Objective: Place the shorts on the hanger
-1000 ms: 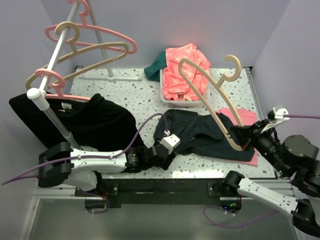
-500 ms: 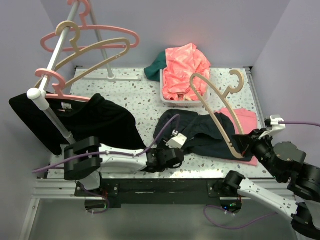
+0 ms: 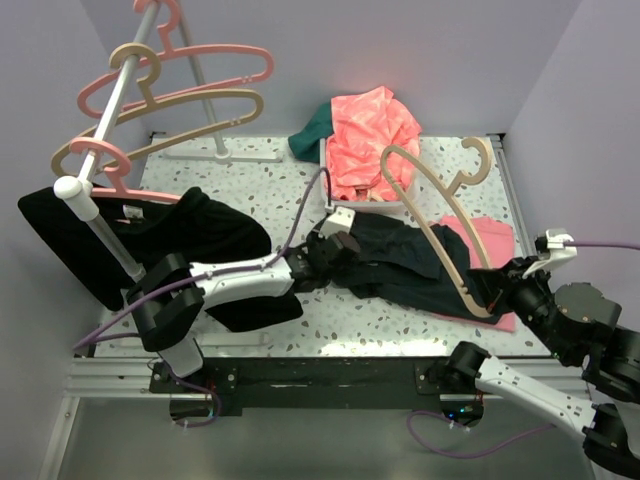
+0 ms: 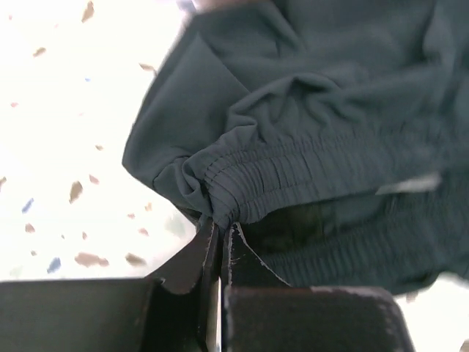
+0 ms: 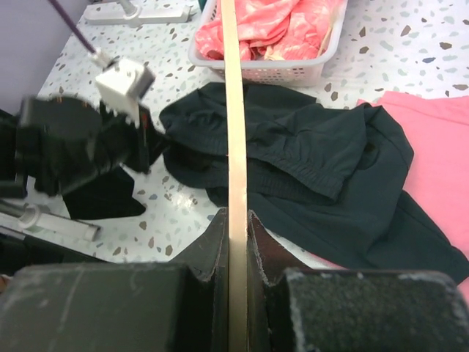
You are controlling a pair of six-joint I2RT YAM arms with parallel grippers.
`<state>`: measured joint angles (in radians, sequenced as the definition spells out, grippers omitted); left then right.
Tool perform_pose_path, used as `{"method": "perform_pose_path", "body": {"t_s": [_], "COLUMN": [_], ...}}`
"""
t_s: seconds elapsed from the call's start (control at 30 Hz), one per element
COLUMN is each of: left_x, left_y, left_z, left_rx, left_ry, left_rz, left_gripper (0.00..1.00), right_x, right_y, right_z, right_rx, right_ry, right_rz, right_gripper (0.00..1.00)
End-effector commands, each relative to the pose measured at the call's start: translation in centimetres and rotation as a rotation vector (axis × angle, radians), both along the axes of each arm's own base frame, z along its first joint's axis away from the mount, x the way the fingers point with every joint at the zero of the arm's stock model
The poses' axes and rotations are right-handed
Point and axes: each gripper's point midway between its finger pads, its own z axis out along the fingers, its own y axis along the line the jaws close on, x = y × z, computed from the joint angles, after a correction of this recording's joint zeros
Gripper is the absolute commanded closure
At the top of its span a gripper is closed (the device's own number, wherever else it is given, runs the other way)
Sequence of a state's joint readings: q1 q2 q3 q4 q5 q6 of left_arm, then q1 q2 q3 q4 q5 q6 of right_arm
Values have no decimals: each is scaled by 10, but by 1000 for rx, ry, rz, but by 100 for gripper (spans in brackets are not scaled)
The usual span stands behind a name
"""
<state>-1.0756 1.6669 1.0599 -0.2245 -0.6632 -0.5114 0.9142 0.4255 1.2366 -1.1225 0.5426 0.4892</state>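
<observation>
The dark shorts (image 3: 400, 268) lie crumpled on the speckled table, right of centre. My left gripper (image 3: 338, 256) is at their left edge. In the left wrist view it (image 4: 220, 226) is shut on a bunched fold of the elastic waistband (image 4: 293, 165). The beige hanger (image 3: 432, 235) stands tilted above the shorts with its hook (image 3: 476, 160) at the far right. My right gripper (image 3: 482, 292) is shut on the hanger's lower end. In the right wrist view the hanger (image 5: 233, 110) runs straight up from between the jaws, over the shorts (image 5: 308, 169).
A white basket (image 3: 362, 205) with a salmon-pink garment (image 3: 368, 140) stands behind the shorts, a teal cloth (image 3: 310, 138) beside it. A pink cloth (image 3: 495, 240) lies under the shorts' right side. A black T-shirt (image 3: 170, 240) hangs at left from the rail (image 3: 105, 115) with pink and beige hangers.
My left gripper has moved away from the front edge to the shorts' left edge and has shut on the waistband. The right arm drew back slightly and lowered the hanger, then held still.
</observation>
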Motion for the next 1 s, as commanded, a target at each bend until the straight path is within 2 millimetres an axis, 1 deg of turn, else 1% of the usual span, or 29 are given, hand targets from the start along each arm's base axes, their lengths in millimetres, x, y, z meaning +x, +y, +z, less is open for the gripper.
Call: {"method": "perform_pose_path", "body": {"t_s": [0.0,0.03,0.07,0.1,0.13,0.17,0.2,0.23,0.27,0.3,0.37,0.4,0.47,0.53,0.57,0.6,0.63,0.67,0.7,0.77,0.8,0.83,0.87,0.93,0.97], "left_x": [60,69,77,90,97,104,114,119,124,130,135,136,137,136,134,132,131,128,126,120,116,113,109,103,97], "left_y": [-20,-21,-24,-26,-28,-31,-33,-35,-39,-40,-42,-42,-43,-42,-41,-40,-40,-40,-39,-39,-38,-38,-37,-34,-34], "left_z": [68,73,68,83,86,78,91,91,84,89,86,88,92,95,100,99,100,106,104,108,106,107,113,114,124], "left_rx": [-198,-213,-210,-234,-236,-219,-230,-227,-218,-224,-225,-227,-234,-231,-238,-232,-234,-239,-233,-236,-233,-233,-245,-245,-257], "left_ry": [-74,-76,-61,-72,-74,-59,-72,-69,-56,-61,-51,-54,-58,-60,-64,-63,-62,-66,-59,-54,-47,-45,-49,-44,-56], "left_rz": [10,12,13,13,15,15,18,18,15,14,7,8,-1,-12,-18,-26,-31,-47,-54,-76,-83,-93,-103,-107,-116], "left_gripper": [100,100,100,100,100,100,100,100,100,100,100,100,100,100,100,100,100,100,100,100,100,100,100,100,100], "right_x": [-4,-6,-8,-9,-10,-11,-12,-14,-15,-16,-20,-21,-23,-21,-19,-18,-17,-15,-13,-5,-4,-2,3,4,9], "right_y": [10,12,11,14,16,16,21,23,22,24,25,26,33,33,36,40,44,51,54,58,61,64,71,78,82], "right_z": [4,4,0,-2,-5,-10,-17,-21,-26,-31,-40,-42,-46,-52,-51,-55,-55,-52,-59,-62,-65,-65,-59,-59,-52], "right_rx": [-16,-15,-27,-26,-32,-42,-49,-60,-77,-94,-126,-137,-144,-155,-144,-152,-140,-119,-136,-153,-167,-163,-131,-106,-75], "right_ry": [28,36,55,78,97,119,148,165,185,203,240,249,267,273,261,262,255,240,246,241,241,229,195,155,114], "right_rz": [59,72,73,79,84,86,101,111,116,123,144,156,189,181,182,197,211,228,234,217,229,239,246,276,273], "right_gripper": [100,100,100,100,100,100,100,100,100,100,100,100,100,100,100,100,100,100,100,100,100,100,100,100,100]}}
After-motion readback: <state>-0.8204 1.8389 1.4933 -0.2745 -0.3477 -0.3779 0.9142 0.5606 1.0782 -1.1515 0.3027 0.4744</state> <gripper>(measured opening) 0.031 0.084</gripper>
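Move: The left gripper already pinches the dark shorts' waistband. The beige hanger's free end hangs about 13 cm ahead of it, 12 cm to its right and 22 cm above; the clothes basket's middle is some 20 cm ahead and 8 cm right, slightly below. From the right gripper, which holds the hanger's near end, that pinched waistband lies about 14 cm forward, 23 cm left and 25 cm down; the pink cloth is roughly 12 cm ahead, 9 cm right and 31 cm down. Carry the pinched waistband forward with the left gripper, about 12 cm towards the basket's front edge and roughly 7 cm up, bearing a little right, and keep it there under the hanger. Meanwhile lower the right gripper some 8 cm and bring it left, tipping it down about 15 degrees and turning it slightly counter-clockwise, so the hanger's free end comes down to the waistband beside the left fingertips; keep both grips shut. ##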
